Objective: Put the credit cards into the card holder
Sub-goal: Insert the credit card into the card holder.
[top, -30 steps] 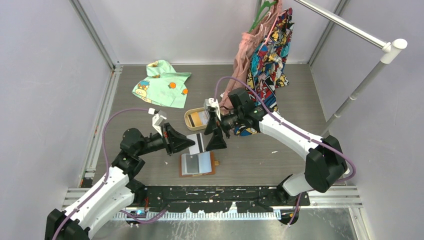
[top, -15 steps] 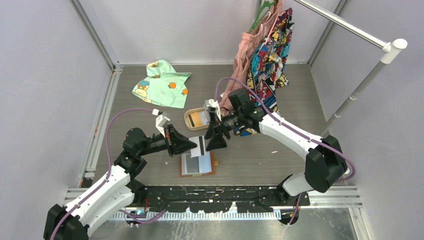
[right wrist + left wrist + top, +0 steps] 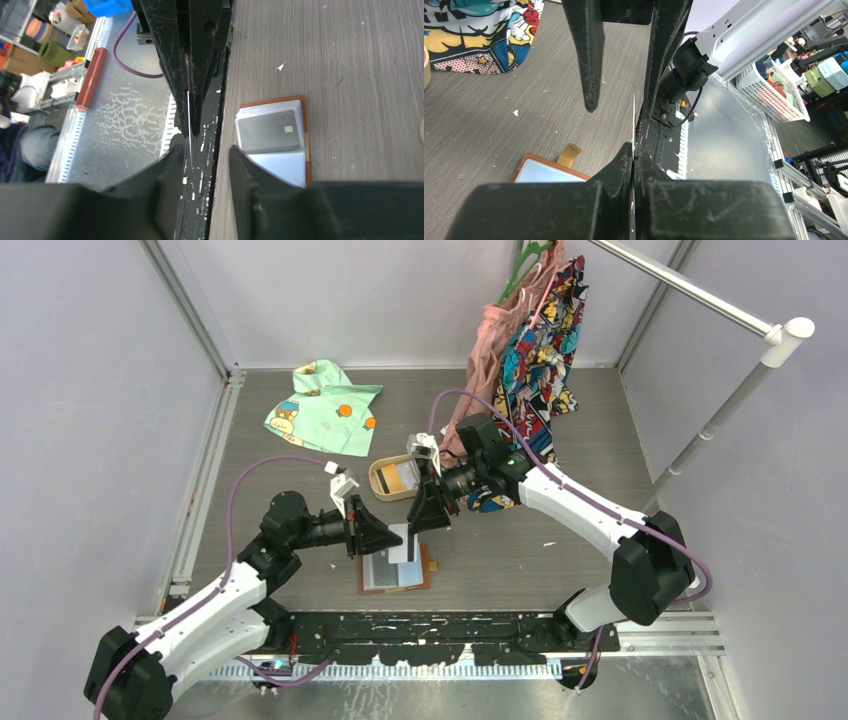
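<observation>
The brown card holder [image 3: 396, 571] lies open on the table with a grey card [image 3: 270, 133] and a light blue card [image 3: 281, 168] in it. My left gripper [image 3: 392, 537] is shut on a white card [image 3: 405, 542] and holds it on edge just above the holder's far edge. In the left wrist view the card [image 3: 633, 117] shows edge-on between my left gripper's [image 3: 634, 152] fingertips. My right gripper [image 3: 419, 524] is open, its fingers straddling the card's other end. In the right wrist view the card [image 3: 190, 137] stands close to the left finger of my right gripper [image 3: 206, 152].
A tan oval tray [image 3: 379, 480] holding more cards stands just beyond the grippers. A green printed cloth [image 3: 322, 407] lies at the back left. Colourful clothes [image 3: 535, 340] hang from a rail at the back right. The holder's snap tab [image 3: 567, 154] sticks out on its right side.
My left arm has carried the white card to the right and nearer, over the card holder. My right gripper has followed slightly, staying around the card's end.
</observation>
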`<state>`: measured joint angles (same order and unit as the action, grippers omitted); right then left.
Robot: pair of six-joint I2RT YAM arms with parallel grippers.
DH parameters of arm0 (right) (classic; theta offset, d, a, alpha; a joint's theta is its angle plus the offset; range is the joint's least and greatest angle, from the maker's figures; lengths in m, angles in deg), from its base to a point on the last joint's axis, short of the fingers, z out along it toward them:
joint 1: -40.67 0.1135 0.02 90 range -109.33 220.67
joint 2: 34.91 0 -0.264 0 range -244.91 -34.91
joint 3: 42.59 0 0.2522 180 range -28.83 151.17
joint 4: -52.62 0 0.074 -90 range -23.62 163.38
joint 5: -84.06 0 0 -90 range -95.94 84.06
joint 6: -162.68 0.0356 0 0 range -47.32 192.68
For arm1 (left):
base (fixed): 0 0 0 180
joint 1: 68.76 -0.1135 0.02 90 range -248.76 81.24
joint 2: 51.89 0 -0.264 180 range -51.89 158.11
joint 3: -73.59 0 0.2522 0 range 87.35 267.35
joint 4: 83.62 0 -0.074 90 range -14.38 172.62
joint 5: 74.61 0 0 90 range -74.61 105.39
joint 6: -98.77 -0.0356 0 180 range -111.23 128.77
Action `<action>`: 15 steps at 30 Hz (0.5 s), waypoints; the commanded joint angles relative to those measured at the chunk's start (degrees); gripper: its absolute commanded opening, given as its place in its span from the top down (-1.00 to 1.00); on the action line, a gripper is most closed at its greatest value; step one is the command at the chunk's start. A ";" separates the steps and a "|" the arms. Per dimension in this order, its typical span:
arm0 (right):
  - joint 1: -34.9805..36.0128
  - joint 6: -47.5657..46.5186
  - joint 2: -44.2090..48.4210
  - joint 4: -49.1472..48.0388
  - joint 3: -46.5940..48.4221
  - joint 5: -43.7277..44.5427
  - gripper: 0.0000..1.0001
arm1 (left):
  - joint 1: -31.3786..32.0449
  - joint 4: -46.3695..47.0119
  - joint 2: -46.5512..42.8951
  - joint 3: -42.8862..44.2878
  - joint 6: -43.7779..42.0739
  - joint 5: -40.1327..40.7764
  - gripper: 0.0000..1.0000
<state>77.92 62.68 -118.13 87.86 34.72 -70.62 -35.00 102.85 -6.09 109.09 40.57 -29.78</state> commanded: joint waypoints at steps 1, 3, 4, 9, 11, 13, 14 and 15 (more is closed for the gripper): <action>0.48 0.80 2.04 -2.17 2.11 -2.38 0.41 | 0.37 0.69 0.66 3.38 -2.43 -0.27 1.00; 0.54 0.13 1.65 -1.61 2.16 -2.87 0.96 | 0.43 0.07 0.49 3.63 -2.59 0.19 1.00; 0.54 -1.41 1.57 -0.33 2.19 -3.01 0.98 | 0.43 -0.43 0.13 3.62 -2.67 1.06 1.00; -0.32 1.13 1.84 0.90 0.29 1.04 0.98 | 0.37 -16.94 -5.77 5.42 -0.81 15.76 0.25; -1.86 7.31 2.00 -2.87 -2.91 4.12 0.98 | 0.41 -27.06 -9.10 5.93 3.14 22.29 0.03; -3.36 14.86 3.44 -9.98 -8.67 8.41 0.98 | 0.44 -36.22 -11.87 5.68 8.61 26.44 -0.03; -3.99 18.92 3.66 -14.71 -11.59 10.33 0.98 | 0.44 -41.07 -12.91 5.55 11.59 28.38 -0.05; -4.44 21.86 3.31 -17.32 -13.37 12.46 0.98 | 0.44 -45.27 -13.60 5.33 14.73 29.82 -0.06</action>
<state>75.78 70.29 -116.84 83.16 28.65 -66.82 -34.59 79.25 -16.25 112.78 44.52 -11.59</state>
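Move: The bank card, held up in the left fingers, has its middle about 3 cm left of the right hand and 3 cm back from it, level with it; its striped edge already lies between the right hand's parted fingers. From the left hand the card's middle is about 2 cm right and 1 cm back. From the right hand, the open card holder lies about 9 cm back, 5 cm left and 19 cm down, and the card tray some 11 cm ahead, 4 cm left and equally far down. Almost without shifting, the right hand shuts its half-open fingers and pinches the card by its striped edge while the left still grips the opposite side. The left then opens about halfway, lets go and backs off some 3 cm left and 2 cm forward, turning counter-clockwise roughly 20 degrees; the right, keeping its pinch, starts to sink, about 2.5 cm. ##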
